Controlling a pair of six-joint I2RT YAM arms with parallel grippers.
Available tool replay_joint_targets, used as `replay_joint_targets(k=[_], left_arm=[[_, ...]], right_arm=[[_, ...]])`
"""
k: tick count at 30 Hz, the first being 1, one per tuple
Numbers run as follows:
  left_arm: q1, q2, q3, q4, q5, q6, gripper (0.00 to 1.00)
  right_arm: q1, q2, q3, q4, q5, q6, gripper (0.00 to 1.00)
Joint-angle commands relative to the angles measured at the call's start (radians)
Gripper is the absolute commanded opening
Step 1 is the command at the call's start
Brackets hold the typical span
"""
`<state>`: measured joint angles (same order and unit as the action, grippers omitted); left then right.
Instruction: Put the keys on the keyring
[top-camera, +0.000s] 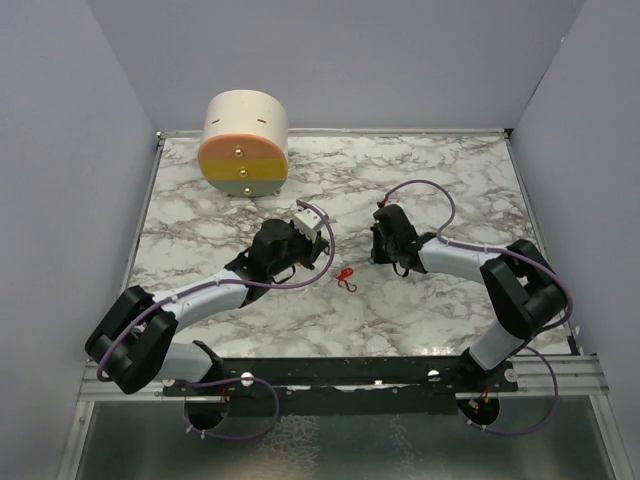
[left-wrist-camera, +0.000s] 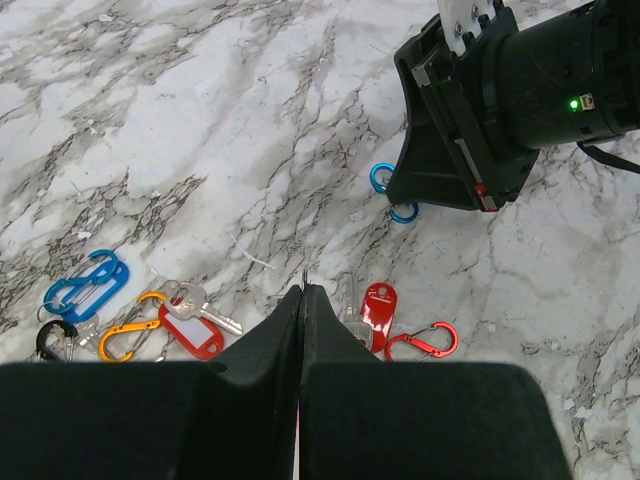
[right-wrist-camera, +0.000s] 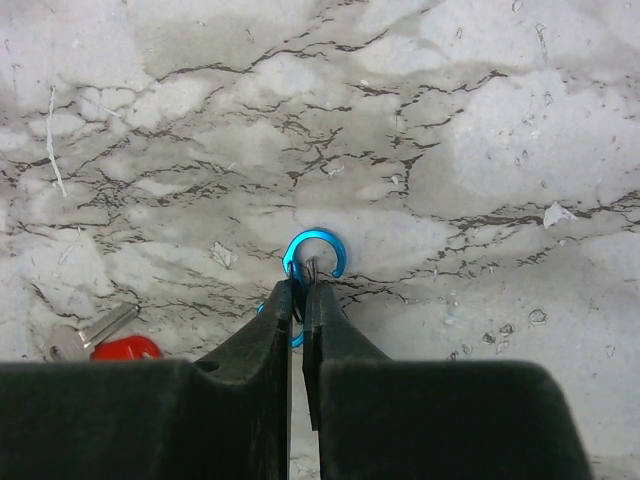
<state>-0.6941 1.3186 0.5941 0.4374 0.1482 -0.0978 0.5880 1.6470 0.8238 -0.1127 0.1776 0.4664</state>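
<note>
My right gripper (right-wrist-camera: 303, 287) is shut on a blue S-shaped clip (right-wrist-camera: 316, 246) that lies on the marble; its upper loop sticks out past the tips. The left wrist view shows the same clip (left-wrist-camera: 383, 178) under the right gripper (left-wrist-camera: 402, 196). My left gripper (left-wrist-camera: 303, 292) is shut, with a thin metal sliver (left-wrist-camera: 303, 272) poking out between its tips; I cannot tell whether this is the keyring. Around it lie keys: a blue clip (left-wrist-camera: 85, 283), a black clip (left-wrist-camera: 55, 340), an orange clip (left-wrist-camera: 128, 338), a red tag with a silver key (left-wrist-camera: 192, 330), another red tag (left-wrist-camera: 378, 304) and a red clip (left-wrist-camera: 425, 342).
A big cream-and-orange cylinder (top-camera: 244, 143) stands at the back left of the marble table (top-camera: 450, 170). Grey walls close in the sides and back. The two grippers are close together near the middle, with the red clip (top-camera: 346, 279) just in front of them.
</note>
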Motion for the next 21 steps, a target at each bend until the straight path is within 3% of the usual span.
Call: replay_joint_targets(k=[1,11,21], left_arm=[[0.004,0.009,0.013,0.018,-0.007,-0.001,0.00],[-0.002,0.040,0.036,0.064,0.106,0.007,0.00],[-0.013,0.119,0.101,0.115,0.252,0.056,0.00]], right_arm=[[0.006,-0.028,-0.033,-0.074,0.058,-0.014,0.01],[0.006,-0.305,-0.123,0.059,0.021,-0.094,0.01],[0.006,-0.411,-0.097,0.062,-0.101,-0.136,0.01]])
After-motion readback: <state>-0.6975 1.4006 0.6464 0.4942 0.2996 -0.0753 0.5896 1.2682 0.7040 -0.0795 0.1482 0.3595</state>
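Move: The right fingers, almost at the table, are already shut on the blue S-shaped carabiner. The key with the black tag, which hangs from the left fingers, is about 11 cm to its left, 2 cm nearer the base and some 11 cm higher. On the table, the red tag lies about 7 cm left and 3 cm back, the red carabiner 7 cm left and 6 cm back. From the left hand, the blue carabiner is 12 cm right, 2 cm ahead and 12 cm below. First sliding low back and to the right by about 2 cm each way, the right hand then rises quickly, some 9 cm, keeping its pinch on the blue carabiner while its fingers tip about 15 degrees towards pointing forward. Late on, the left hand, still holding the black-tagged key, eases about 3 cm right towards the carabiner, turning slightly clockwise. ##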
